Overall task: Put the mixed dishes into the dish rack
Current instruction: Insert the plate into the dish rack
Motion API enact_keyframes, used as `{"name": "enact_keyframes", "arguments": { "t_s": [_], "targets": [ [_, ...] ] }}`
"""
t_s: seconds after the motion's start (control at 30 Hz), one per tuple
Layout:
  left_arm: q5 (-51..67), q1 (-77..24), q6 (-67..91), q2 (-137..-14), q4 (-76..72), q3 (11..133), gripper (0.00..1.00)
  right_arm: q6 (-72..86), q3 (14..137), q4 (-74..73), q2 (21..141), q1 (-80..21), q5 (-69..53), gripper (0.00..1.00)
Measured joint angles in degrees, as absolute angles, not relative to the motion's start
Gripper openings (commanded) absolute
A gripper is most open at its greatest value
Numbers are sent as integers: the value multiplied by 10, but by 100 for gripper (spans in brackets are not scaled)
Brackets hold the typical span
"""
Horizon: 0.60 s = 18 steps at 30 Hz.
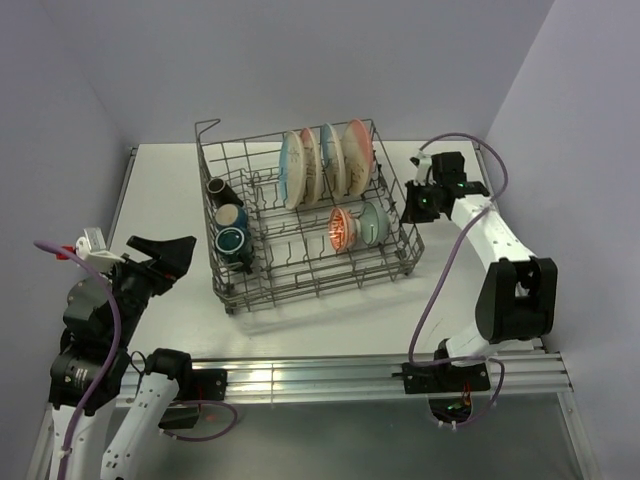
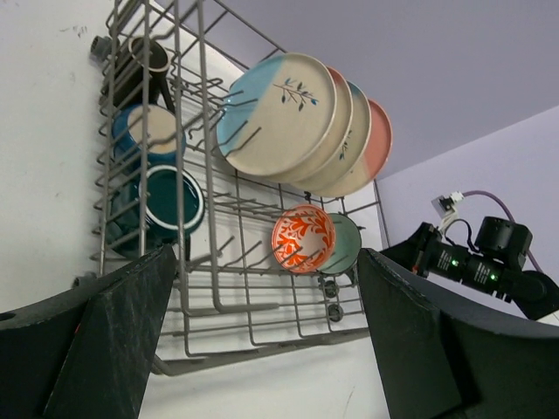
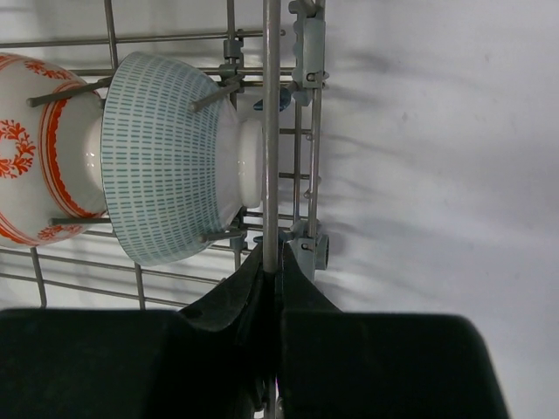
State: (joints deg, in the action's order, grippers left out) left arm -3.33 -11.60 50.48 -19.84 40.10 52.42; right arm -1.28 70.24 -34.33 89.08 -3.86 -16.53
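The dish rack point(image 1: 300, 290) stands mid-table and holds the mixed dishes. Several two-tone plates point(image 1: 325, 165) stand upright along its back. Black, blue and teal mugs point(image 1: 230, 225) lie at its left. An orange-red bowl point(image 1: 342, 228) and a pale green bowl point(image 1: 374, 222) sit on edge at the right. My right gripper point(image 1: 412, 203) is at the rack's right side. In the right wrist view the right gripper point(image 3: 272, 262) is shut on the rack's upright side wire point(image 3: 272, 131), beside the pale green bowl point(image 3: 166, 157). My left gripper point(image 1: 165, 262) hangs open at the near left, holding nothing.
The rack's small wheels point(image 2: 329, 298) rest on the white table point(image 1: 170, 190). Purple walls close in behind and to the right. The arms' metal base rail point(image 1: 330, 375) runs along the near edge. The right arm's forearm point(image 2: 476, 262) shows past the rack in the left wrist view.
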Motion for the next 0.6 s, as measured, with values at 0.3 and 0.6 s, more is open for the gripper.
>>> {"name": "enact_keyframes", "arguments": {
  "t_s": [0.3,0.6],
  "targets": [
    [-14,-116,508,-198,379,506,91,-20,611,-373,788,37,-176,0],
    [4,-116,507,-205,363,498,92,4,588,-360,772,61,-213,0]
  ]
}}
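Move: The right gripper already has the dish rack's right rim wire between its fingers. From that hand the green bowl lies about 8 cm to the left, 1 cm ahead and some 5 cm lower. The orange bowl is roughly 15 cm left and level with it, and the rightmost pink plate stands about 15 cm ahead and 11 cm left. From the idle left gripper, the held rim is some 19 cm ahead, 48 cm right and 20 cm below. Keep the right fingers shut around the rack's right rim wire and drag the rack back towards the robot by about 5 cm and to the right by nearly as much, staying level. Let the hand turn some 10 degrees clockwise as it goes, then ease to a stop, still gripping the wire. ##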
